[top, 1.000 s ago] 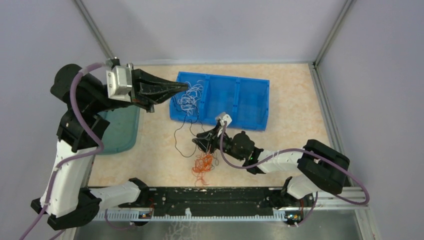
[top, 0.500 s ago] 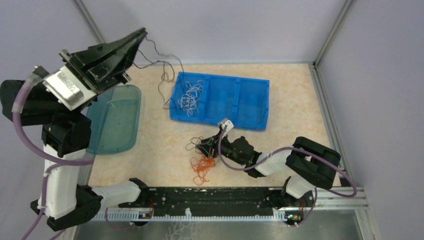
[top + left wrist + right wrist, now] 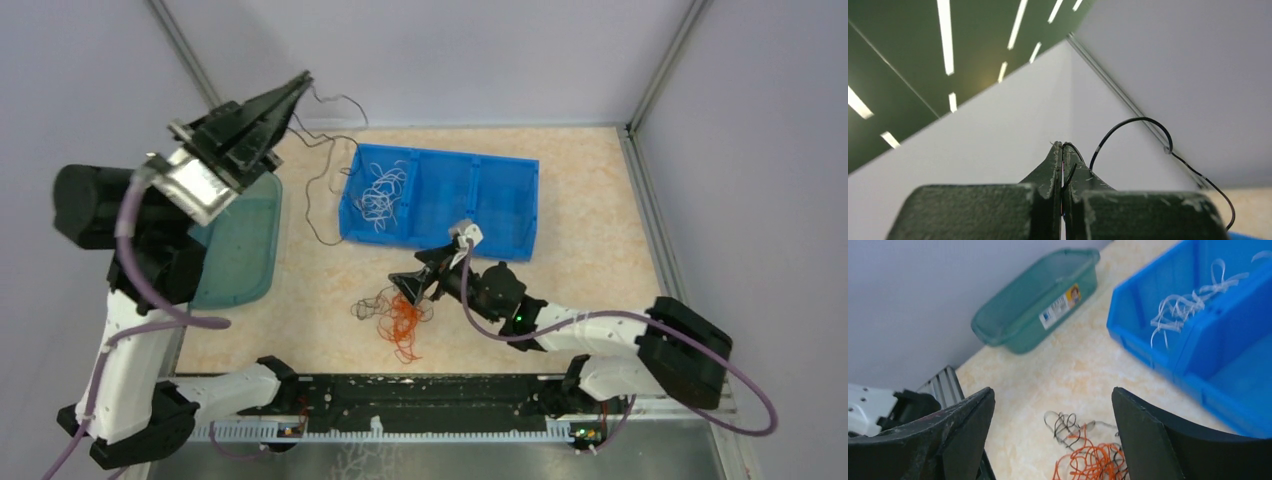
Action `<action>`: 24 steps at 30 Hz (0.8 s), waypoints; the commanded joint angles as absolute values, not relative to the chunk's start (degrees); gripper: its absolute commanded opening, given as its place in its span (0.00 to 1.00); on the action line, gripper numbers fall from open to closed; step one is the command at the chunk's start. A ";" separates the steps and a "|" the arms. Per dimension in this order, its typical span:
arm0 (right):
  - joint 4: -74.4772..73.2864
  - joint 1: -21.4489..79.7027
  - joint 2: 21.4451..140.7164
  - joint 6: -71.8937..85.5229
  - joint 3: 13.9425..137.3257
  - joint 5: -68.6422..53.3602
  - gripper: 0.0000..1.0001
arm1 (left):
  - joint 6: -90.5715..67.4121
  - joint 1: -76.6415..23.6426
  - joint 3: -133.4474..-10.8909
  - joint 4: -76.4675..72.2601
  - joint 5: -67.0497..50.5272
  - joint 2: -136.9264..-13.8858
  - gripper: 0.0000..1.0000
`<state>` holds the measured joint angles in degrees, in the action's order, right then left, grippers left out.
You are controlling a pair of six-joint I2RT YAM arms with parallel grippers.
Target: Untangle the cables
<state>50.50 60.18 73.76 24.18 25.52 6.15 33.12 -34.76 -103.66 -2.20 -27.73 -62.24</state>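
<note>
My left gripper [image 3: 298, 82] is raised high at the back left, shut on one end of a long black cable [image 3: 310, 205]. That strand hangs down from it to the table beside the blue bin [image 3: 505, 215]. In the left wrist view the fingers [image 3: 1062, 146] are pressed together with the black cable [image 3: 1138, 119] arcing away to the right. My right gripper [image 3: 412, 285] hovers open just above a tangle of red-orange and black cables [image 3: 397, 318]. Its view shows nothing between the jaws [image 3: 1053, 392], with the tangle [image 3: 1093, 460] below them. White cables [image 3: 383, 190] lie in the bin's left compartment.
A teal tub [image 3: 240, 245] sits at the left under my left arm and also shows in the right wrist view [image 3: 1038, 300]. The blue bin [image 3: 1148, 345] has three compartments. Grey walls enclose the table, and a black rail [image 3: 430, 395] runs along the near edge.
My right gripper has opened, let go of the tangle and lifted toward the bin. My left gripper swung up and back with the black cable, pulling it free of the pile.
</note>
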 commanded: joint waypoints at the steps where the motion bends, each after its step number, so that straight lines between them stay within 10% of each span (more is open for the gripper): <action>1: 40.13 58.87 63.81 18.27 30.74 10.26 0.90 | 33.91 -34.89 -94.58 -0.18 -28.73 -61.18 0.00; 11: 8.21 55.14 45.90 21.92 34.10 49.36 0.86 | 28.56 -34.89 -82.56 -4.07 -28.66 -65.08 0.00; 24: 1.02 42.96 37.40 24.42 33.01 54.32 0.88 | 22.75 -36.44 -87.02 -9.70 -29.94 -86.66 0.00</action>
<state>1.69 44.99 40.12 24.14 31.29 51.18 25.19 -35.46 -83.64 -6.52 -28.16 -81.54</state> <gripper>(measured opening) 0.873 0.006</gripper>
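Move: Held high in my left hand is a black cable; the middle compartment of the blue bin, where it is headed, lies about 34 cm ahead, 18 cm right and 66 cm below that hand. The left compartment with the white cable is 34 cm straight ahead and just as low; the orange-black tangle is 5 cm ahead and 7 cm right, 68 cm down. From my right hand the tangle is about 3 cm left, 18 cm below; the right compartment is 30 cm ahead and 26 cm right. I bring my left hand down some 25 cm while carrying it forward and to the right towards the middle compartment, fingers still shut on the black cable and tipping from upward to nearly level. My open, empty right hand first rises about 8 cm off the tangle's side, then sweeps about 25 cm right and a little forward, turning some 60 degrees clockwise to clear the way. ##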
